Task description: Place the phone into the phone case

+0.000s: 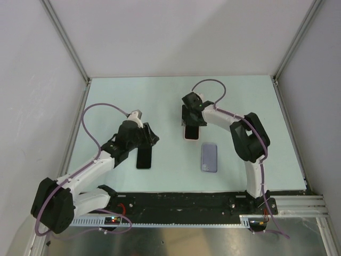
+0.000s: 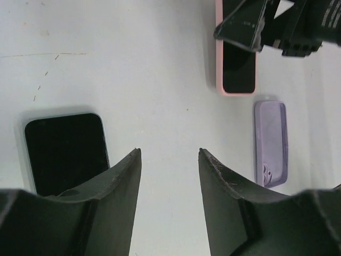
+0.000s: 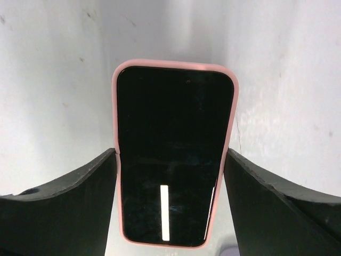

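Note:
A bare black phone [image 1: 144, 158] lies flat on the table and also shows in the left wrist view [image 2: 66, 152]. My left gripper [image 1: 145, 137] is open and empty [image 2: 169, 152], well above the table to the right of this phone. An empty purple phone case [image 1: 209, 157] lies right of centre, also seen by the left wrist [image 2: 270, 143]. A second phone in a pink case [image 1: 192, 133] lies at the centre. My right gripper [image 1: 192, 118] straddles it, with both fingers touching the pink edges [image 3: 172, 152].
The pale table [image 1: 240, 106] is walled by white panels at the back and sides. A black rail [image 1: 186, 201] with the arm bases runs along the near edge. The right arm's wrist [image 2: 277, 24] hangs over the pink-cased phone [image 2: 238, 69].

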`<state>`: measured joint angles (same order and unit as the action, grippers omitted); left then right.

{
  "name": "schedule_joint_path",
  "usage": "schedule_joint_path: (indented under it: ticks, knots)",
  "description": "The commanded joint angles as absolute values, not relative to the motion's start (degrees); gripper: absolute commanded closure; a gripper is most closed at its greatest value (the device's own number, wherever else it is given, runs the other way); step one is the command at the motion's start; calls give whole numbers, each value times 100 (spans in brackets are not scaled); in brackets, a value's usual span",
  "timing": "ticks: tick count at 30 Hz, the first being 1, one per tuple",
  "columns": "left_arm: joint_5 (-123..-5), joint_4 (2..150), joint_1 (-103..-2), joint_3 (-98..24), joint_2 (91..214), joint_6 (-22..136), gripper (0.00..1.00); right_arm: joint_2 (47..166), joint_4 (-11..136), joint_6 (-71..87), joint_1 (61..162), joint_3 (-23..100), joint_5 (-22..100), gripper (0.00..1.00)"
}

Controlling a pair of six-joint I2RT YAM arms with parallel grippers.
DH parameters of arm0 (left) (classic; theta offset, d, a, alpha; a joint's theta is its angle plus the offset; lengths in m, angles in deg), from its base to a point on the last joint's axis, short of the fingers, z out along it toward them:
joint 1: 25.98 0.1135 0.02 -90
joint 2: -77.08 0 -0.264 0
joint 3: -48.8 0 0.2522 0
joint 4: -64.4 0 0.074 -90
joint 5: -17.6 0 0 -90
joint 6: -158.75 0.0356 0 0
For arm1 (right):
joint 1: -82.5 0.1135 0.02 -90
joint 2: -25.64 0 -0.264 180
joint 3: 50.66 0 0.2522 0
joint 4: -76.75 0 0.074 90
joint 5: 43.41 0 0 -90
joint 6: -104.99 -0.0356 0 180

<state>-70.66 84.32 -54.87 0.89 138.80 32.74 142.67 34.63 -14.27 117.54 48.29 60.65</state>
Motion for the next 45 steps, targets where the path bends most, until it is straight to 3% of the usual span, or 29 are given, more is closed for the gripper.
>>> schedule_joint_path:
  ticks: [1,8,10,14,19,21,24,34,45]
  knots:
    - [-7120,8278,-5431,58,13964,3250,48,14539,3668,-734,11663,5469,5803,77]
    - [-7409,8250,-5406,170,14086,3152,47,14993,3627,-418,11488,5963,5635,69]
    - [-7473,8241,-5379,210,14110,3132,45,15049,3594,-391,11468,6014,5661,60]
    - [-7613,8220,-5285,342,14112,3059,35,15004,3616,-403,11419,5957,5637,22]
    - [-8010,8252,-5213,556,14002,3040,12,14758,3660,-319,11384,5879,5619,4]
    - [-8149,8352,-5205,563,14045,3161,3,14630,3699,-302,11365,5879,5582,1]
    - [-8312,8448,-5208,626,14149,3280,1,14457,3685,-290,11321,5933,5502,1]
    - [-8451,8591,-5366,683,14661,3684,0,13188,3627,-805,11217,5124,5436,1]
    - [-8834,8819,-5750,482,15151,3663,0,11296,3746,-1382,11224,3096,5545,1]
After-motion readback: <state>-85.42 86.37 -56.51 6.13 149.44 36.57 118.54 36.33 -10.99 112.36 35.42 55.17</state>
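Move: My right hand already pinches the phone in the pink case, its middle between my fingers and about 1 cm below. The purple case lies about 15 cm back and 9 cm right of that hand. From my left hand, the loose black phone is about 3 cm back, 5 cm left and 11 cm below. The pink case is 11 cm ahead and 19 cm right of the left hand; the purple case, 4 cm back and 27 cm right. I ease the cased phone forward some 4 cm and slightly down with my right hand, turning it a little counter-clockwise, then open wide, lift about 11 cm and swing back and right. Meanwhile my left hand sinks about 10 cm and shifts left over the black phone, opening from half to wide and rolling its left side up, until its fingertips straddle the phone, still unclosed. ##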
